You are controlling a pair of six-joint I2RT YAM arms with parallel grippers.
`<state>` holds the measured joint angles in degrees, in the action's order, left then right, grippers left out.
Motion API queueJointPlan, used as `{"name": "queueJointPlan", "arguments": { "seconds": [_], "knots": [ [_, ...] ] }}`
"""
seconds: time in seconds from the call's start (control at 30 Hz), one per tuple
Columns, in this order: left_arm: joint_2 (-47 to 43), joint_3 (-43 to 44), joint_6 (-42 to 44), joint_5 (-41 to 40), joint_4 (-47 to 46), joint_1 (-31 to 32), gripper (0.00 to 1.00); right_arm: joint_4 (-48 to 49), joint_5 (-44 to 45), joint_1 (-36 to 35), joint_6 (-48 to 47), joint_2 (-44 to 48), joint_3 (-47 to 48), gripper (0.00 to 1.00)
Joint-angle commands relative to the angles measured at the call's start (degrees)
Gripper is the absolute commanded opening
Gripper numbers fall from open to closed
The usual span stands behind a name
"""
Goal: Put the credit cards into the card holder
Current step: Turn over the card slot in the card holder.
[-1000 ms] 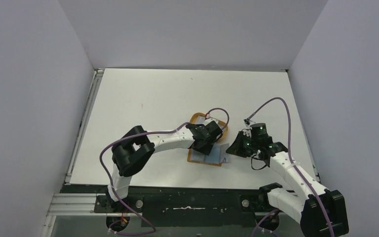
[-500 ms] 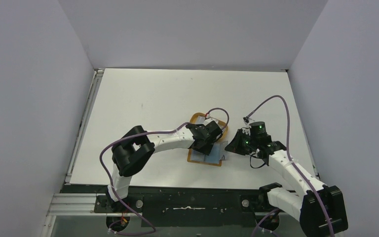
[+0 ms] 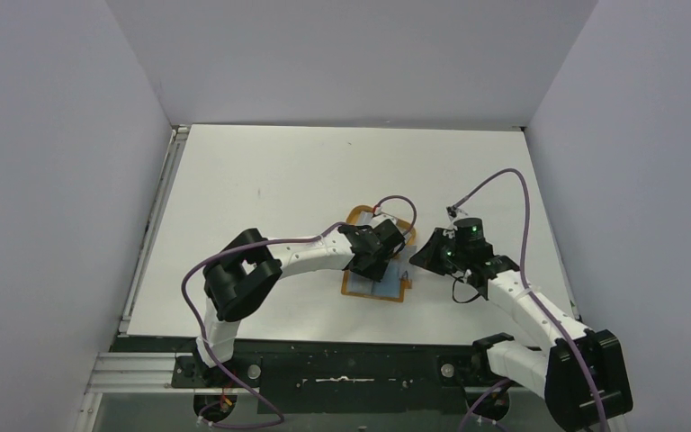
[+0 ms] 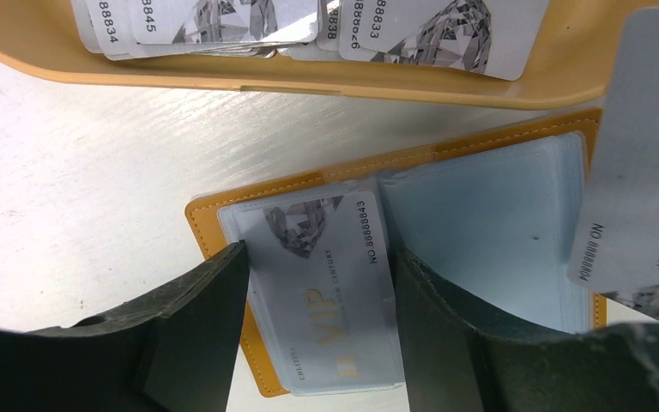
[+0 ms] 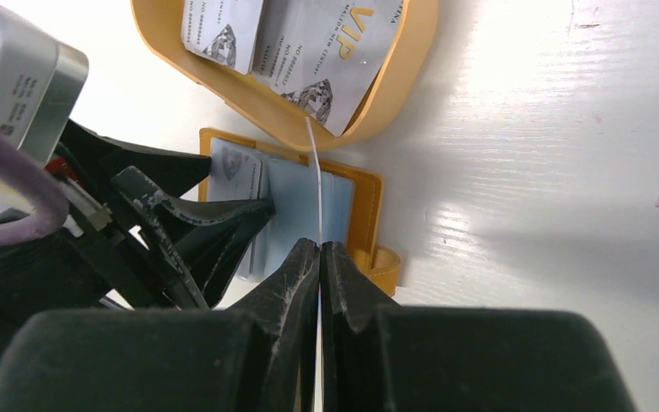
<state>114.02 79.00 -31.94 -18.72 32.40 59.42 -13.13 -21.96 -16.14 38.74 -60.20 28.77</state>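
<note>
The card holder (image 4: 204, 230) lies open on the table, orange-brown with clear pockets; one VIP credit card (image 4: 330, 292) sits in its left pocket. My left gripper (image 4: 317, 257) is closed on the sides of that pocket, its fingers resting on the holder (image 3: 371, 296). My right gripper (image 5: 319, 249) is shut on another credit card (image 5: 314, 172), seen edge-on as a thin white line over the holder's (image 5: 367, 215) right half. In the left wrist view that card (image 4: 643, 154) hangs at the right, above the empty clear pocket. From above, the right gripper (image 3: 419, 256) sits just right of the left gripper (image 3: 381, 267).
A tan oval tray (image 4: 309, 84) holding several more cards lies just beyond the holder; it also shows as tray (image 5: 399, 81) and tray (image 3: 358, 216). The left arm's purple cable loops over the tray. White walls close in the table at back and sides.
The right gripper has moved a little farther from the bases, bringing its card over the holder's right side. The left gripper has stayed in place.
</note>
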Motion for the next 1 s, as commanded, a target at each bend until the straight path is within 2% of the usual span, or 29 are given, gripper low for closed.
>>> {"name": "queueJointPlan", "arguments": {
  "seconds": [0.0,0.27,0.4,0.57,0.7,0.97],
  "knots": [
    [0.74,-2.09,-0.66,0.53,1.80,-1.00,0.33,5.32,1.23,0.19,0.76,-2.06,-0.52,0.00],
    [0.80,-2.06,-0.66,0.70,1.79,-1.14,0.32,5.16,0.56,0.08,0.29,-3.47,-1.17,0.00],
    [0.73,-2.32,-0.75,0.79,1.92,-1.23,0.28,3.00,-0.68,0.07,0.97,1.35,-1.69,0.00],
    [-0.08,-3.60,-1.18,0.64,1.75,-1.32,0.27,-2.88,-8.49,0.14,0.77,3.88,-0.63,0.00],
    [-1.02,-5.31,-1.70,0.53,1.08,-1.40,0.25,-4.02,-14.95,-0.22,0.07,1.40,-0.95,0.00],
    [-1.17,-6.75,-2.38,0.79,0.41,-1.53,0.22,-1.52,-14.96,-0.30,0.75,-5.41,-0.97,0.00]
  ]
}}
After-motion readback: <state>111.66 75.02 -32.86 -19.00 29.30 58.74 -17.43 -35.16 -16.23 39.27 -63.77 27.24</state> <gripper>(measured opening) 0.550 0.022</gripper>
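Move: The right hand holds a card pinched in shut fingers; the blue card slots on the holder's right half lie about 5 cm to its left, 2 cm back and 7 cm below. The strap is 1 cm left of it and 3 cm back, the card tray 7 cm left and 11 cm ahead, both about as low. Between the left hand's fingers is the VIP slot pile, its middle about 1 cm back; the blue slots lie 7 cm to that hand's right and 1 cm back. Fingers still astride the VIP slot pile, the left hand keeps hold of it and late on shifts barely 1 cm left. The right hand keeps its card pinched, dips slightly, then sweeps back about 5 cm and 2 cm left along the holder's right side, rising a little and then sinking, tilting some 15 degrees more downward and bringing the card over the blue slots' near right corner. ##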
